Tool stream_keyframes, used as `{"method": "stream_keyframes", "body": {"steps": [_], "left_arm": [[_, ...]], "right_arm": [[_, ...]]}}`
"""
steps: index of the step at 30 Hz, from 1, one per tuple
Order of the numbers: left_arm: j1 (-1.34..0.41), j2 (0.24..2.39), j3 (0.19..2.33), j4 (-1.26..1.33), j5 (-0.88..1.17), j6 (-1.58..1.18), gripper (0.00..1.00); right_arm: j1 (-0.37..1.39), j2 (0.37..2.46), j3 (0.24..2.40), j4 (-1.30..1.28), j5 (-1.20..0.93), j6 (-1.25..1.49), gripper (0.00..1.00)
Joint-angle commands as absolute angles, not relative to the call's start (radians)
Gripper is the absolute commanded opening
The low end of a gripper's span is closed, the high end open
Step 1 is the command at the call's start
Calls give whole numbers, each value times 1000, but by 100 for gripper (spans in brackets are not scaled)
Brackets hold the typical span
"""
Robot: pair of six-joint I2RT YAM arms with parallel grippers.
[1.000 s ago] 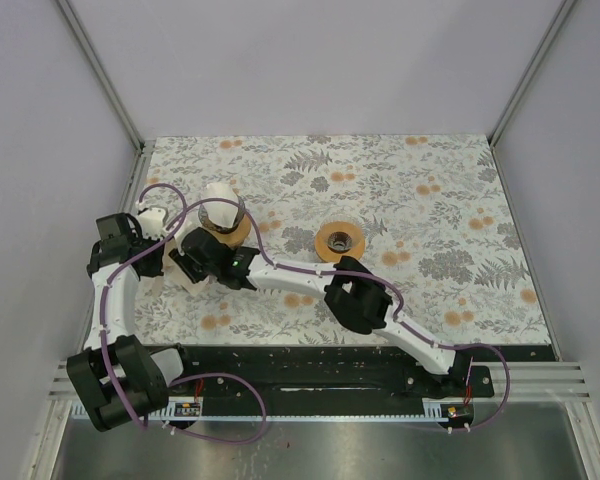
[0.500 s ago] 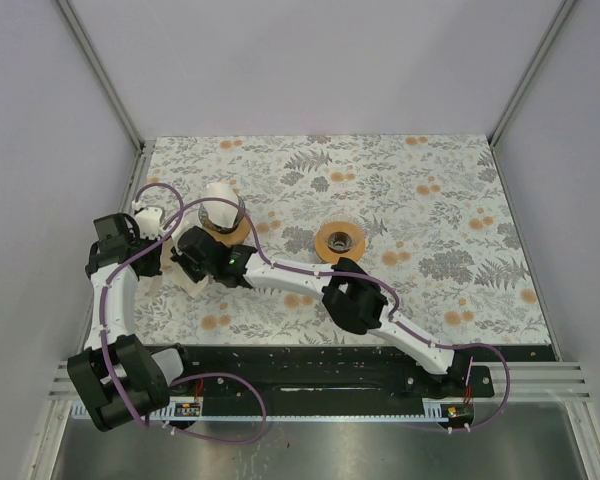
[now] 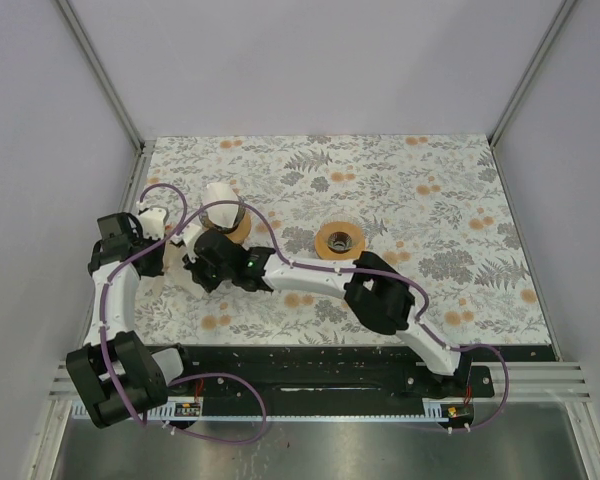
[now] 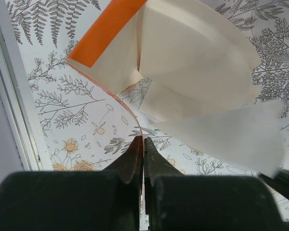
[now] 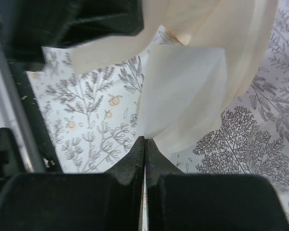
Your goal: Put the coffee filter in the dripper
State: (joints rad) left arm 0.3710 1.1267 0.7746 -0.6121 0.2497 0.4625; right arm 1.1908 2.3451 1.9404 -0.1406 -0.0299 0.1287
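Note:
A pack of white coffee filters with an orange band lies at the table's left. My left gripper is shut on the pack's thin orange-edged wrapper. One white filter sticks out of the pack. My right gripper is shut on that filter's lower corner, just right of the left gripper. The round orange dripper stands alone mid-table, well to the right of both grippers.
The right arm stretches across the floral table cover from the near right. A metal rail runs close along the left edge beside the left arm. Grey walls enclose the table.
The right gripper's jaws have shut on the filter's corner, and its arm has drawn slightly to the right. The left gripper has stayed shut on the pack.

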Motion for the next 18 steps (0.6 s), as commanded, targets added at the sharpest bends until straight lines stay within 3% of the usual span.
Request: {"method": "stream_keyframes", "body": {"steps": [1,8,18], "left_arm": [[370,1134,798,-621,247,465,0],[370,1126,798,-623,235,471,0],[368,1192,873,-643,173,468,0]], "right_arm": [[1197,2177,1876,-12,-78,138,0],[1197,2158,1842,-9,-94,137,0],[1197,1930,1632,6,-115,71,0]]}}
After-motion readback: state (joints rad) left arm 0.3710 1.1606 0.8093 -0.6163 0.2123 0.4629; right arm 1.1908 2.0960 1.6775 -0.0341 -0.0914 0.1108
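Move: My right hand holds a loose filter by its edge. The empty dripper on the glass beaker lies some 30 cm to its right and 8 cm ahead, roughly level. The filter packet is about 8 cm to its left, 4 cm ahead and a bit lower; the filled dripper is 7 cm right, 14 cm ahead and lower. From my left hand, the empty dripper is about 41 cm right, 5 cm ahead. I lift the filter away from the mouth of the packet with my right hand, quickly up by about 6 cm with the fingers tipping slightly higher. Then I carry it right and back, some 3 cm to the right in all, starting towards the empty dripper. My right fingers keep their pinch, and my left keeps the packet clamped almost still. ##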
